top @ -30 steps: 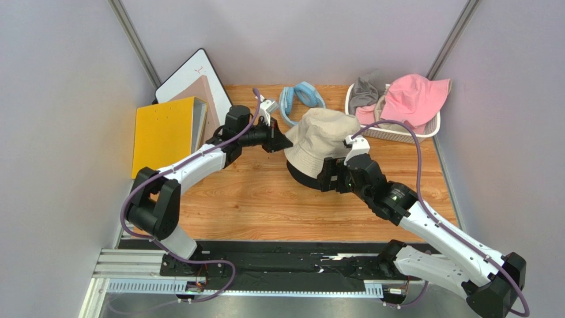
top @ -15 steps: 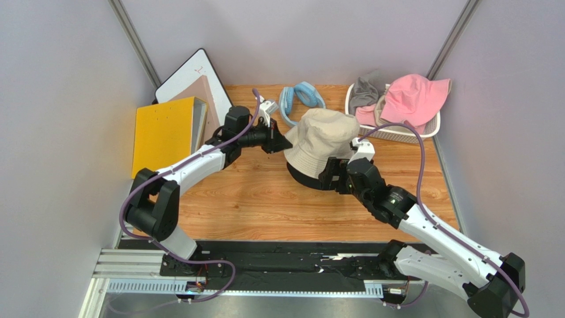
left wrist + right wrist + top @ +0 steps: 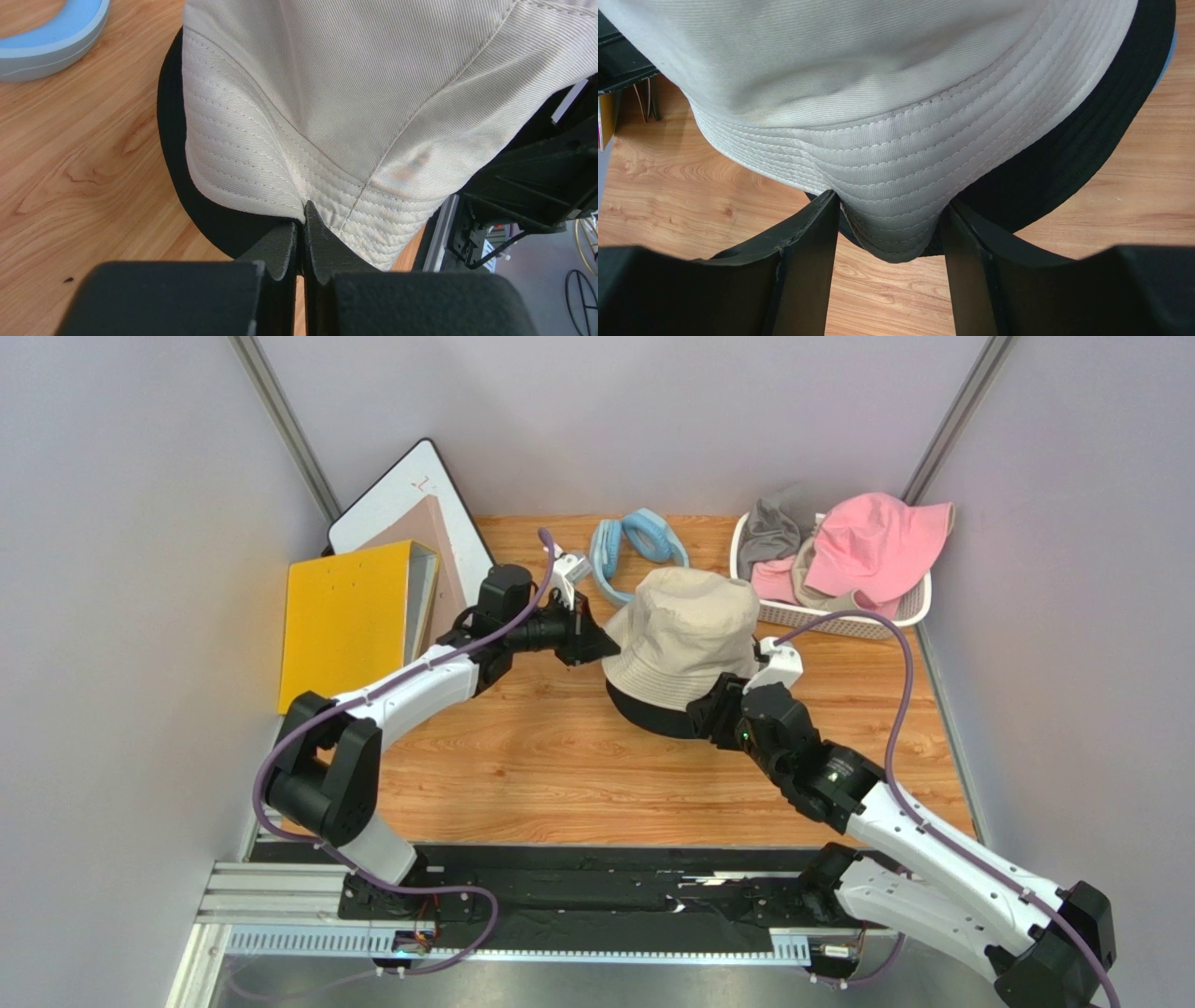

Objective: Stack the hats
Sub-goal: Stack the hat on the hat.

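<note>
A beige hat point(image 3: 680, 630) sits over a black hat point(image 3: 648, 714) in the middle of the wooden table. Only the black brim shows beneath it. My left gripper point(image 3: 601, 641) is at the stack's left side, shut on the edge of the beige hat's brim point(image 3: 337, 210), with the black hat's brim point(image 3: 210, 217) just below. My right gripper point(image 3: 701, 703) is at the near right side. Its jaws stand apart, and a sagging fold of the beige hat's brim point(image 3: 892, 175) hangs between the fingers point(image 3: 808, 252). The black brim point(image 3: 1074, 140) lies behind that fold.
A white basket point(image 3: 842, 620) at the back right holds a pink hat point(image 3: 870, 543) and a grey hat point(image 3: 769, 525). A light blue padded ring point(image 3: 638, 539) lies behind the stack. A yellow folder point(image 3: 344, 616) and a whiteboard point(image 3: 400, 497) stand at the back left. Grey walls close in both sides.
My right gripper's jaws have narrowed around the beige brim, and that arm has shifted slightly toward the near right. The left gripper has kept its hold, barely moving.
</note>
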Action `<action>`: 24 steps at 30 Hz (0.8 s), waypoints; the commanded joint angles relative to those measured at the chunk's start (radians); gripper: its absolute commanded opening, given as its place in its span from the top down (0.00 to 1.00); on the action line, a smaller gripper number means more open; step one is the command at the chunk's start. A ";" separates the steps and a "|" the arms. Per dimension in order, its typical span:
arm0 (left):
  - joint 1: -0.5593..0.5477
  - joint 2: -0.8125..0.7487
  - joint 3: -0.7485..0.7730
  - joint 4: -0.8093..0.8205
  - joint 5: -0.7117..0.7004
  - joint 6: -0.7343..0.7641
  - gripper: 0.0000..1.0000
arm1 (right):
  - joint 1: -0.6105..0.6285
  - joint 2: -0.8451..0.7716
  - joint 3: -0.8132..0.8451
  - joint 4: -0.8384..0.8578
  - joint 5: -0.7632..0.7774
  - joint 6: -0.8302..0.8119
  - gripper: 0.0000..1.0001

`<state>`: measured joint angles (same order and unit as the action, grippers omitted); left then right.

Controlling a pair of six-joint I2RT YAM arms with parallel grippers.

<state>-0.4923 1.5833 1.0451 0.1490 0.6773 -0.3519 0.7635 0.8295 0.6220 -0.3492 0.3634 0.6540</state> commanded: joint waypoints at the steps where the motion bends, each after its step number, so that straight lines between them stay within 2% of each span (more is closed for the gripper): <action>1: -0.014 -0.035 -0.028 -0.023 -0.002 0.036 1.00 | 0.000 -0.047 -0.022 0.070 0.045 0.030 0.57; 3: -0.015 -0.043 -0.033 -0.026 -0.015 0.037 1.00 | 0.000 -0.056 -0.030 0.062 0.049 0.041 0.72; 5: -0.020 -0.048 -0.039 -0.032 -0.022 0.042 1.00 | 0.000 -0.055 -0.033 0.047 0.052 0.045 0.77; 6: -0.023 -0.051 -0.040 -0.037 -0.030 0.044 1.00 | 0.000 -0.050 -0.034 0.038 0.057 0.050 0.87; 9: -0.032 -0.062 -0.054 -0.048 -0.062 0.054 1.00 | 0.000 -0.038 -0.036 0.007 0.058 0.067 1.00; 24: -0.065 0.033 -0.102 -0.074 -0.140 0.073 1.00 | -0.001 0.003 -0.130 -0.122 0.075 0.217 1.00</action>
<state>-0.5514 1.5883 0.9504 0.1371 0.5659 -0.3267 0.7639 0.8299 0.5282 -0.3611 0.3836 0.8146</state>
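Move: The near edge of the beige hat's brim sits between the right hand's half-open fingers, its middle some 8 cm ahead, 3 cm left and slightly higher. The black hat's middle is about 9 cm ahead, 2 cm left and 6 cm below; the basket is some 20 cm ahead and 17 cm right. From the left hand, already pinching the brim, the black hat is 3 cm ahead, 10 cm right, 8 cm below; the blue headphones are 18 cm ahead, 3 cm right. Right fingers pinch the beige brim shut, then both hands lower the hat about 4–5 cm towards the black one. ##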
